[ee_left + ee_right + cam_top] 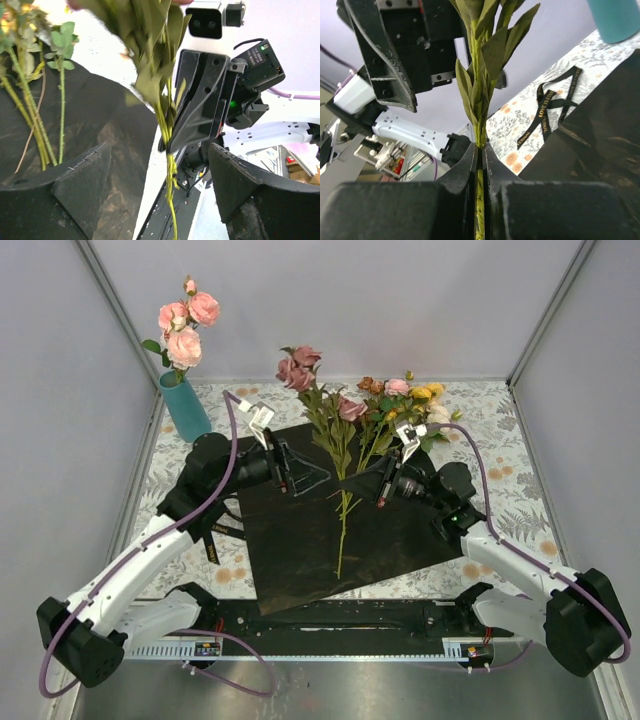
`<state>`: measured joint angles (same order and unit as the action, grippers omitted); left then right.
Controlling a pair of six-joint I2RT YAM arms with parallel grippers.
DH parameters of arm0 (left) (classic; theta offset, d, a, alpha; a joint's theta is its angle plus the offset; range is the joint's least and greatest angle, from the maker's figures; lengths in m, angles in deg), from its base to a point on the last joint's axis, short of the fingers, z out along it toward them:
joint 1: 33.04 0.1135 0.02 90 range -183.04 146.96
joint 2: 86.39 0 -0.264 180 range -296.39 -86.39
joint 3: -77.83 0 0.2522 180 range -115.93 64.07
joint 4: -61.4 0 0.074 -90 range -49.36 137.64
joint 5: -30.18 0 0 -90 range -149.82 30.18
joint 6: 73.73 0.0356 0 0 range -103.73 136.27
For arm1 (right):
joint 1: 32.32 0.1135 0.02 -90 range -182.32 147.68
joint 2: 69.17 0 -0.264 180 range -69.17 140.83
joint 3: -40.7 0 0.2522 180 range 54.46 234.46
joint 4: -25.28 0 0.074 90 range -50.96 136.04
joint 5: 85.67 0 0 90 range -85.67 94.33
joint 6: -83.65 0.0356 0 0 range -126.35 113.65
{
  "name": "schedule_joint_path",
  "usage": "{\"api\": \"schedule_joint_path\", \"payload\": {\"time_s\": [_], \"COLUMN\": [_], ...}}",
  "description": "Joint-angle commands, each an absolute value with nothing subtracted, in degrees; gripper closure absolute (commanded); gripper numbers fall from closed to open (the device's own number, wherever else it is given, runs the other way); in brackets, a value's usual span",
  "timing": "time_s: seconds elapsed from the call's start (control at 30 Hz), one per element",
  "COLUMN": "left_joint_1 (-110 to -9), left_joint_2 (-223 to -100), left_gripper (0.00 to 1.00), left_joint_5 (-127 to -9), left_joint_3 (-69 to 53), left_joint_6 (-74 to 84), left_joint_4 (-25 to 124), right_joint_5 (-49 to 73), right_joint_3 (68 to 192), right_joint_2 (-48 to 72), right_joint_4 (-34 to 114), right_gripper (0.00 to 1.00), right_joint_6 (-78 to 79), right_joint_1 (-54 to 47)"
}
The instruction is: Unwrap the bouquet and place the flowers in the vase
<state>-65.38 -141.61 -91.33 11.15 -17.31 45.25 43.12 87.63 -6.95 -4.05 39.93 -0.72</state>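
My right gripper (480,150) is shut on the green stem (479,90) of a leafy flower and holds it roughly level above the black paper (300,560). Its mauve blooms (300,366) point to the back, and the stem end (342,540) points to the front. From the opposite side, my left gripper (160,155) is open with that stem (171,185) between its fingers, not touching them. In the top view the left gripper (318,476) and right gripper (352,488) face each other. The teal vase (185,406) at the back left holds pink roses (188,328). More flowers (400,400) lie at the back right.
The unwrapped black paper sheet covers the middle of the floral tablecloth (500,470). A black ribbon (214,536) lies on the cloth left of the sheet. Several loose stems (37,125) rest on the paper. Grey walls close in the back and both sides.
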Motion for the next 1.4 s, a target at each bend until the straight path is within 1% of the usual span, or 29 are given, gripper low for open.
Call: {"api": "schedule_joint_path", "payload": {"time_s": [0.0,0.1,0.13,0.17,0.2,0.3,0.33,0.37,0.43,0.47,0.5,0.53,0.6,0.63,0.67,0.77,0.83,0.9,1.0,1.13,1.23,1.37], "left_joint_1": [-68.63,-70.74,-71.18,-71.27,-71.54,-71.63,-71.54,-71.54,-71.63,-71.54,-71.63,-71.63,-71.45,-71.54,-71.45,-71.36,-71.01,-68.57,-61.37,-50.12,-43.35,-38.24], "left_joint_2": [-145.27,-147.12,-147.64,-148.26,-148.7,-149.41,-149.32,-149.32,-149.15,-148.97,-148.62,-147.92,-145.9,-144.67,-143.53,-140.28,-139.22,-139.39,-140.96,-144.56,-146.59,-153.35], "left_gripper": [0.22,0.29,0.36,0.41,0.51,0.75,0.87,1.0,1.0,1.0,1.0,1.0,1.0,1.0,1.0,1.0,1.0,1.0,1.0,1.0,1.0,1.0], "left_joint_5": [-94.18,-93.14,-92.78,-92.78,-93.04,-92.17,-91.73,-91.03,-89.62,-88.4,-86.03,-83.14,-75.41,-70.33,-65.14,-49.76,-36.94,-28.65,-25.29,-21.06,-26.4,-26.59], "left_joint_3": [9.14,9.23,9.31,9.49,9.58,10.54,10.72,10.81,10.81,10.29,9.41,8.1,6.33,5.89,5.98,7.64,9.31,11.24,11.26,4.41,2.73,-1.83], "left_joint_6": [-21.69,-21.7,-21.52,-21.52,-21.52,-22.04,-21.96,-21.52,-20.3,-18.64,-16.18,-13.72,-7.75,-4.76,-1.77,9.03,18.6,26.95,32.62,27.63,25.24,23.83], "left_joint_4": [57.03,58.45,58.54,58.98,59.33,61.26,61.79,61.79,61.27,59.79,56.99,54.09,49.5,48.44,48.61,53.33,60.87,71.14,82.42,83.24,87.52,90.88], "right_joint_5": [46.17,46.08,45.99,45.9,45.82,45.9,45.73,45.12,43.54,42.49,41.52,40.12,37.65,36.51,35.72,34.65,34.3,33.51,32.9,32.98,33.51,33.6], "right_joint_3": [88.56,88.56,88.38,88.21,88.03,87.77,87.42,87.16,86.54,86.28,85.93,85.66,85.13,84.78,84.87,85.31,84.96,84.26,83.29,83.29,83.64,83.64], "right_joint_2": [-6.85,-6.77,-6.59,-6.5,-6.33,-5.63,-5.54,-5.45,-5.62,-5.88,-6.15,-6.76,-7.81,-8.43,-8.96,-10.1,-10.98,-11.68,-12.48,-11.86,-11.25,-10.81], "right_joint_4": [-8.59,-8.95,-9.12,-9.39,-9.56,-9.04,-8.69,-8.25,-7.02,-6.23,-4.92,-3.6,-1.4,-0.26,1.32,4.58,4.76,4.15,3.18,2.48,1.78,1.07], "right_gripper": [1.0,1.0,1.0,1.0,1.0,0.97,0.93,0.86,0.75,0.66,0.51,0.4,0.21,0.15,0.01,0.01,0.01,0.01,0.01,0.01,0.01,0.0], "right_joint_6": [39.61,39.53,39.61,39.61,39.61,39.09,38.82,38.56,37.6,36.98,36.28,35.32,34.17,33.9,33.55,32.06,31.44,31.18,30.83,30.91,31.09,31.26], "right_joint_1": [1.52,2.57,2.92,3.01,3.1,3.02,3.1,3.1,3.1,3.02,3.1,3.1,3.1,3.1,3.02,3.1,3.1,3.1,3.02,3.02,3.1,3.1]}}
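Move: The left hand is open beside the upright mauve roses that the right fingers hold; their bare stems just under the leaves lie about 5 cm to its right, level with it in reach and height. From this hand the vase stands some 25 cm ahead, 34 cm left and 9 cm lower, the remaining flowers roughly 22 cm ahead, 17 cm right, 16 cm below. The left gripper is about 6 cm to the right hand's left, level in reach, 3 cm higher. The left hand slides about 5 cm right and shuts its fingers on the mauve roses' stems while the right hand, almost still, keeps its pinch; then the right fingers open wide and let go, dipping some 4 cm. Keeping its grip, the left hand swings the roses quickly away to the left and towards the vase, about 35 cm left with some 15 cm each forward and up, turning roughly 90 degrees counter-clockwise as its fingers swing from pointing right to forward and tilted up. ##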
